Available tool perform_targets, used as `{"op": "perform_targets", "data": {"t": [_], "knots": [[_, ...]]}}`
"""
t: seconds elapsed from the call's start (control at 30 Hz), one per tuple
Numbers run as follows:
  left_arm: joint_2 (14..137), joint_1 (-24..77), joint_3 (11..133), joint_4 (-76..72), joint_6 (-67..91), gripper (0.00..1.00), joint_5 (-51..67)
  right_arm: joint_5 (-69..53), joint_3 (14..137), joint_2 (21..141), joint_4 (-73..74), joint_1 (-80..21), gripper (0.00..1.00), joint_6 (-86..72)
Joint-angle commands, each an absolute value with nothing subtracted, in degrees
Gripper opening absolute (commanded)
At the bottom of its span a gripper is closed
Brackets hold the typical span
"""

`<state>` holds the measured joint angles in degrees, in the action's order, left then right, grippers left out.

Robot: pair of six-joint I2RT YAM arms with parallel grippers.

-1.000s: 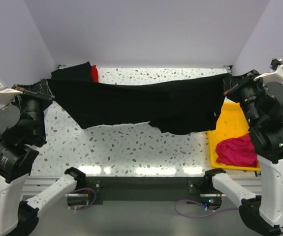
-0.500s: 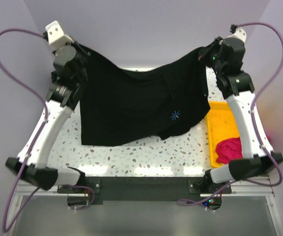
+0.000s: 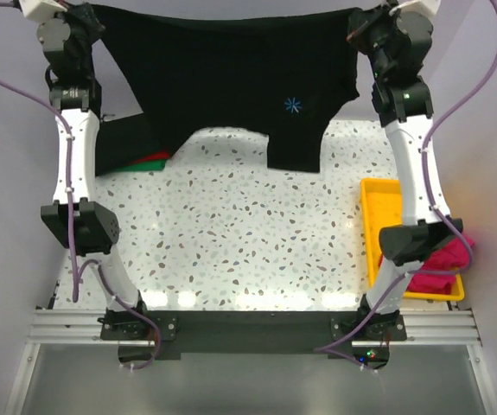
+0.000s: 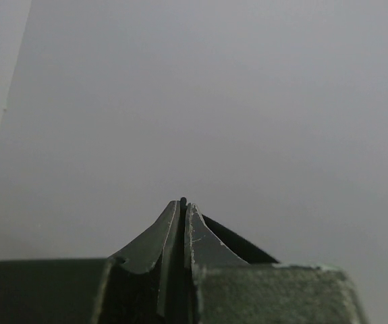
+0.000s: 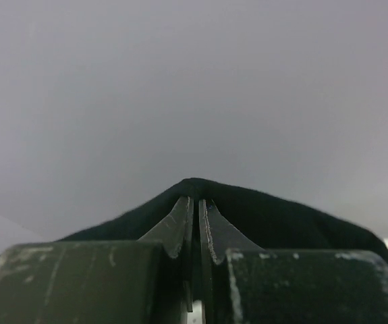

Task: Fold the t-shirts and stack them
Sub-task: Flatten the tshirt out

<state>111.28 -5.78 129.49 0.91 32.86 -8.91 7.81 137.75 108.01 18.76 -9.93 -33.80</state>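
A black t-shirt [image 3: 231, 78] with a small blue star mark hangs spread in the air between my two raised arms. Its lower hem dangles above the back of the table. My left gripper [image 3: 92, 15] is shut on its upper left edge. In the left wrist view a thin fold of black cloth [image 4: 241, 246] shows between and beside the fingers of that gripper [image 4: 183, 204]. My right gripper [image 3: 358, 22] is shut on the upper right edge. The right wrist view shows the cloth [image 5: 281, 216] draped over this gripper's tips [image 5: 197, 200]. Red [image 3: 150, 162] and green [image 3: 131, 167] t-shirts lie at the back left.
A yellow tray [image 3: 378, 207] stands along the right edge, with a magenta-pink t-shirt [image 3: 442, 259] bunched at its near end. The speckled table [image 3: 231, 233] stretches between the arm bases. Purple cables loop out beside both arms.
Both arms have swung back to high above the back edge. They have carried the black t-shirt with them, and it still hangs spread out.
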Motion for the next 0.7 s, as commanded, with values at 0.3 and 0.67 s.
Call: {"op": "perform_targets", "data": {"t": [0.3,0.67], "knots": [[78.86,-12.83,76.33,-8.18,44.72,0.00,-3.95,9.14,87.14,77.80,12.39,-8.79,0.00,-38.40],[65.65,-13.27,30.44,-3.51,54.05,0.02,-8.27,3.44,59.68,77.94,25.57,-8.53,0.42,-31.82]]}}
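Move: Both my hands hold the black t-shirt high by its corners. The bare table I bring my left hand's corner down to is about 22 cm back and 53 below that hand; the folded stack is roughly 9 cm to its left, level ahead, 50 below. My right hand's spot is some 17 cm back, 3 right and 55 below, with the yellow bin about 25 back and 29 right of that hand. I swing both hands back towards me and then steeply down, about 40 cm of drop and 20 cm of draw, laying the shirt over the table as the fingers tip some 45 degrees downwards. My left hand keeps its pinch on its corner and also rolls its left side down; near the end of the drop my right fingers open about a third, letting go of the cloth. ##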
